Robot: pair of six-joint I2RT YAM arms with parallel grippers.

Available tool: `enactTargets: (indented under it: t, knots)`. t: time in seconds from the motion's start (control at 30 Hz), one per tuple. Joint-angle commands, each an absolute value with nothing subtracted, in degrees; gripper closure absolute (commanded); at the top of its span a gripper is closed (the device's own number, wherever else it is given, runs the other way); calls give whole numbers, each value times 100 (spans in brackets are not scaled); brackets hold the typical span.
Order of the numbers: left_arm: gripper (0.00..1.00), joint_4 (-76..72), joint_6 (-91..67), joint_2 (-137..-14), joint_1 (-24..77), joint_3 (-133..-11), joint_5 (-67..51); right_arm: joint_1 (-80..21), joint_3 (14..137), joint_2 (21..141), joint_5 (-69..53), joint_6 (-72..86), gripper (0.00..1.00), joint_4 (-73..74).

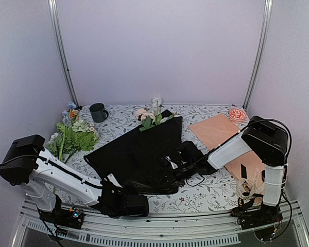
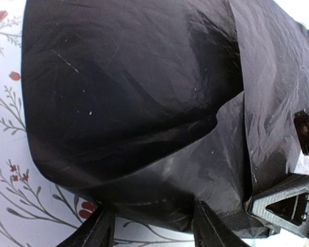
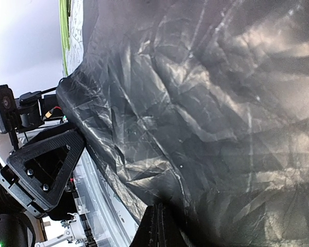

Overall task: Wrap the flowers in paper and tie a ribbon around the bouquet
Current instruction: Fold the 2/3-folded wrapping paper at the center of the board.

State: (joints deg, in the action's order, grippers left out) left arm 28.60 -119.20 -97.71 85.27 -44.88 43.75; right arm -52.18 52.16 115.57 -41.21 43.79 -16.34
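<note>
The black paper [image 1: 144, 154] lies spread across the middle of the table. Its near part is folded and crumpled. Pink and white flowers [image 1: 149, 117] lie at its far corner, blooms pointing away from me. My left gripper [image 1: 131, 204] is low at the paper's near edge. In the left wrist view this gripper [image 2: 154, 229] is open, with the paper's folded rim [image 2: 159, 206] lying between its fingers. My right gripper [image 1: 176, 163] sits at the paper's right side. In the right wrist view it [image 3: 162, 211] is shut, pinching creased paper [image 3: 195, 128]. A cream ribbon [image 1: 250, 186] lies by the right arm's base.
A bunch of green stems with small blooms [image 1: 72, 136] lies at the left. A dark mug [image 1: 98, 111] stands behind it. A peach sheet [image 1: 221, 131] lies under the right arm, with a small red round thing [image 1: 238, 115] at the back right. The two grippers are close together.
</note>
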Motion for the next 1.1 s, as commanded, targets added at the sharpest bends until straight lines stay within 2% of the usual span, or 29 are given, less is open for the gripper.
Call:
enactTargets:
  t: [0.0,0.23,0.47,0.5,0.53,0.63,0.77,0.97,1.07]
  knots:
    - [47,3345,-15083,-10179,8450,-4191,3780,-5277,5114,11646,-3989,4084,100,-753]
    - [51,2879,-15062,-10179,8347,-4022,4322,-5276,5286,11611,-4011,3674,100,-432]
    - [49,2903,-14874,-10300,8333,-4304,4537,-5282,5351,11636,-4101,3525,100,-338]
    - [53,2961,-14891,-10347,8321,-4375,4532,-5278,5348,11637,-4113,3518,100,-342]
    - [61,2986,-14940,-10393,8316,-4388,4502,-5278,5351,11644,-4113,3508,100,-336]
    - [100,3078,-14978,-10387,8321,-4391,4419,-5281,5346,11654,-4110,3498,100,-310]
    - [100,4198,-14364,-10435,8315,-5099,4692,-5282,5325,11690,-4102,3506,100,-307]
    - [100,6740,-13138,-11184,8290,-7162,4939,-5275,5295,11800,-4140,3539,100,-376]
    - [100,7069,-12420,-11704,8296,-7933,5055,-5272,5282,11878,-4228,3588,100,-480]
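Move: Between and just ahead of the left hand's half-open fingertips is the paper's near-left edge, the spot to grip being about 2 cm ahead, 2 cm left and 1 cm lower. The right gripper stands some 7 cm to the left hand's right and 3 cm farther out. The paper's left corner lies roughly 16 cm ahead and 25 cm left of the left hand. From the right hand, the edge to grip is about 9 cm left and 1 cm back. Easing forward and left about 2.5 cm, the left hand dips slightly and shuts its fingers, pinching the paper's near-left edge. It then lifts about 4.5 cm while carrying the edge a similar distance right towards the right gripper, its left side rolling up. The right hand keeps its shut fingers on the paper, drawing back only about a centimetre. ##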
